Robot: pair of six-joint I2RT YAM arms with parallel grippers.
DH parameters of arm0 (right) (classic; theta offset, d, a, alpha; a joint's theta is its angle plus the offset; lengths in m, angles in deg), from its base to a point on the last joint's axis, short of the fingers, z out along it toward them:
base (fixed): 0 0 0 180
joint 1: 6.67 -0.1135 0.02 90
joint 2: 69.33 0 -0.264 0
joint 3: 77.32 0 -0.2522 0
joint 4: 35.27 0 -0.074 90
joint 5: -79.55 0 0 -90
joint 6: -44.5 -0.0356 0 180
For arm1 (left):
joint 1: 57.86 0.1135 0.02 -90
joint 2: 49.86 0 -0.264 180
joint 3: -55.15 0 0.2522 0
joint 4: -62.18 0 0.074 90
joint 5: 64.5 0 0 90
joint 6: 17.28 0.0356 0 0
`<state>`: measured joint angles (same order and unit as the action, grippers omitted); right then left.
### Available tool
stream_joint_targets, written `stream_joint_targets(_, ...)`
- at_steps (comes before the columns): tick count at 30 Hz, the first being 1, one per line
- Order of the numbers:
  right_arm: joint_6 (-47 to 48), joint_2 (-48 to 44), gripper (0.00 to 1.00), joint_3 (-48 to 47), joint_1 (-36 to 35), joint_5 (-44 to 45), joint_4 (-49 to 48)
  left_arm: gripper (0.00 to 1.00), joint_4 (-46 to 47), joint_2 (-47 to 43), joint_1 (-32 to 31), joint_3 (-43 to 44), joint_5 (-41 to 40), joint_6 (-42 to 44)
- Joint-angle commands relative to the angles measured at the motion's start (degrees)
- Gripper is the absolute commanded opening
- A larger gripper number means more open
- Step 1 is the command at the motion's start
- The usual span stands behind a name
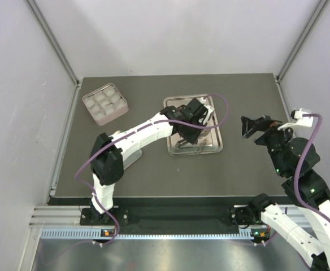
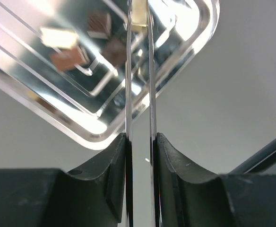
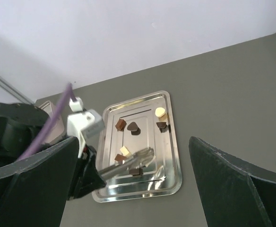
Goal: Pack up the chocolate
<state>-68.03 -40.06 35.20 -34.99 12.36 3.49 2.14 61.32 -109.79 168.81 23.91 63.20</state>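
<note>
Several small chocolate pieces lie on the steel tray [image 3: 173, 156]: a cream one [image 3: 161, 112], a dark heart-shaped one [image 3: 133, 126], a brown one [image 3: 120, 124] and others. My left gripper [image 1: 194, 121] reaches over the tray [image 1: 216, 144] and is shut on metal tongs [image 3: 128, 162]. In the left wrist view the tongs' blades [image 2: 128, 85] run up from my left gripper [image 2: 141, 137] to a cream piece [image 2: 139, 16] held between their tips. Brown and dark pieces [image 2: 67, 59] lie beside them. My right gripper [image 1: 248, 127] hangs open to the right of the tray, and in its own view the right gripper [image 3: 134, 139] holds nothing.
A pink tin [image 1: 105, 103] with white compartments stands at the back left of the dark table. Metal frame posts and white walls close in the sides. The left arm's purple cable [image 1: 224, 107] loops over the tray's far right corner.
</note>
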Motion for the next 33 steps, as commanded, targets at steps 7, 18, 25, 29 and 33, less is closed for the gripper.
stream_joint_targets(7,-0.9,-1.4,1.00,-0.1,0.1,-2.0,-1.8,0.21,-2.3,-2.1,8.0,18.5,-13.6,-0.8)
stream_joint_targets(18,-2.9,-0.6,1.00,3.3,0.0,-6.8,-3.8,0.20,-2.5,0.8,37.6,20.0,-14.5,-1.4)
stream_joint_targets(25,-1.6,1.5,1.00,4.8,0.1,-7.0,-6.2,0.20,1.2,6.2,48.7,20.6,-8.3,-2.8)
stream_joint_targets(29,-1.3,3.2,1.00,4.7,0.0,-7.4,-7.3,0.20,1.5,8.4,50.8,21.4,-7.5,-3.1)
stream_joint_targets(33,-1.4,4.5,1.00,4.8,0.1,-7.5,-8.6,0.21,3.1,9.2,51.0,19.3,-8.6,-2.9)
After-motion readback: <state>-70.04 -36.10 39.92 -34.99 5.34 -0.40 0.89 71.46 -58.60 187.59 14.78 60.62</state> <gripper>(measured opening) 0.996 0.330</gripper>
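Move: The left hand holds tongs gripping a white chocolate; the box of empty paper cups it goes to stands about 44 cm left, 23 ahead and 6 below. The tray's middle is 13 cm ahead and 1 right, with a remaining white chocolate 10 ahead and 3 left; the clear lid lies 33 left and 2 back, all some 7 lower. From the right hand, the box is roughly 30 ahead, 63 left and 28 below. Keeping the white chocolate pinched between the tong tips, the left hand swings about 39 cm left and 25 forward from the tray to the box, rising some 12 cm early and sinking about 9 towards the far-right cup while turning roughly 60 degrees counter-clockwise. The open right hand eases down, left and slightly forward towards the tray. ##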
